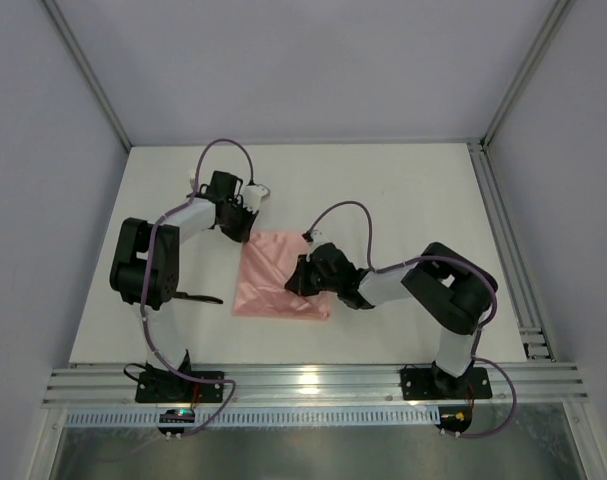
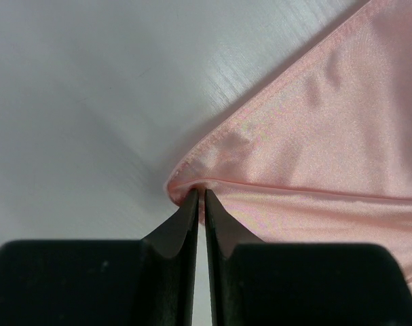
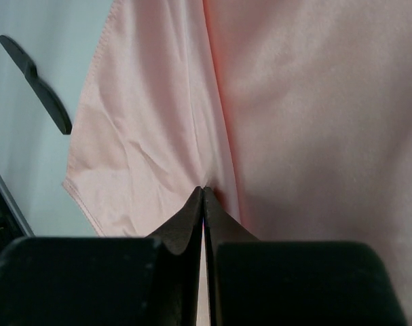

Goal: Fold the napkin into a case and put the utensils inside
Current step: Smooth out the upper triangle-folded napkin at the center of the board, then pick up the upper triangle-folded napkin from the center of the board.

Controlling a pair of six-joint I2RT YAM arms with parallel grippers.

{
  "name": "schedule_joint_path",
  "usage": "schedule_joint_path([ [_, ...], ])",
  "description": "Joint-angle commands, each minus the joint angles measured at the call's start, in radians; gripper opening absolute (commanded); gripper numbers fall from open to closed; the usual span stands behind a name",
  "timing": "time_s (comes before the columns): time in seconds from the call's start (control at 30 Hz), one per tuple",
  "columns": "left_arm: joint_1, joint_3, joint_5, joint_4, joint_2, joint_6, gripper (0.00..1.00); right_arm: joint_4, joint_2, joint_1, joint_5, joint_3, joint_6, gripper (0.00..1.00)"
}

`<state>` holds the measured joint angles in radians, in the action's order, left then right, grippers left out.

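Observation:
The salmon-pink napkin [image 1: 278,285] lies spread on the white table between both arms. My left gripper [image 1: 247,234] sits at its far left corner. In the left wrist view that gripper [image 2: 200,192] is shut on the hemmed corner of the napkin [image 2: 314,122]. My right gripper [image 1: 301,280] is over the napkin's right part. The right wrist view shows it [image 3: 203,190] shut on a raised fold of the napkin [image 3: 151,129], with creases running to the tips. A slim black utensil [image 1: 198,297] lies left of the napkin and also shows in the right wrist view [image 3: 36,85].
The left arm's elbow [image 1: 143,265] hangs over the table just beside the utensil. A metal rail [image 1: 313,383] runs along the near edge, and another rail [image 1: 508,250] runs along the right side. Grey walls close in the table at the back and sides.

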<state>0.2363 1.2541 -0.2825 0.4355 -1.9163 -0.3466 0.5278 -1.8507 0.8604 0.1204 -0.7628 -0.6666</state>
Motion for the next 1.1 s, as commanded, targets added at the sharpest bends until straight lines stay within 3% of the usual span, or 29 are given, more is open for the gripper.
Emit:
schedule_joint_path([
  [0.0, -0.006, 0.005, 0.055, -0.021, -0.03, 0.001, 0.09, -0.049, 0.086, 0.005, -0.028, 0.097, -0.011, 0.04],
  [0.4, -0.006, 0.014, 0.062, -0.02, -0.041, 0.003, 0.08, -0.123, 0.326, 0.066, -0.076, 0.367, -0.079, 0.04],
  [1.07, -0.006, 0.019, 0.048, -0.001, -0.029, -0.009, 0.09, -0.391, 0.623, 0.094, -0.116, 0.399, -0.051, 0.04],
])
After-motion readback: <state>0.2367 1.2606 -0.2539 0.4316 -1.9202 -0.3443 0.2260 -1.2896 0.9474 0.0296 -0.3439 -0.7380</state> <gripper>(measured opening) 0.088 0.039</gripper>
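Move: The right fingertips are down on the napkin's diagonal fold; the lower-right corner they sweep for lies about 7 cm back and 10 cm to their right, some 2 cm below the hand point. The napkin's upper-right corner is about 16 cm ahead and 9 cm right of that hand, its lower-left corner 7 cm back and 17 cm left. From the left hand, on the upper-left corner, the lower-right corner is about 21 cm back and 24 cm right. Already on the cloth with shut fingertips, the right hand wipes along the diagonal fold, staying low, about 15 cm back and to its right in equal parts, until it slides off past the napkin's lower-right corner onto bare board. It is quick at first, then slower, rolling slightly. The left hand stays put, its almost shut fingertips still on the upper-left corner. ##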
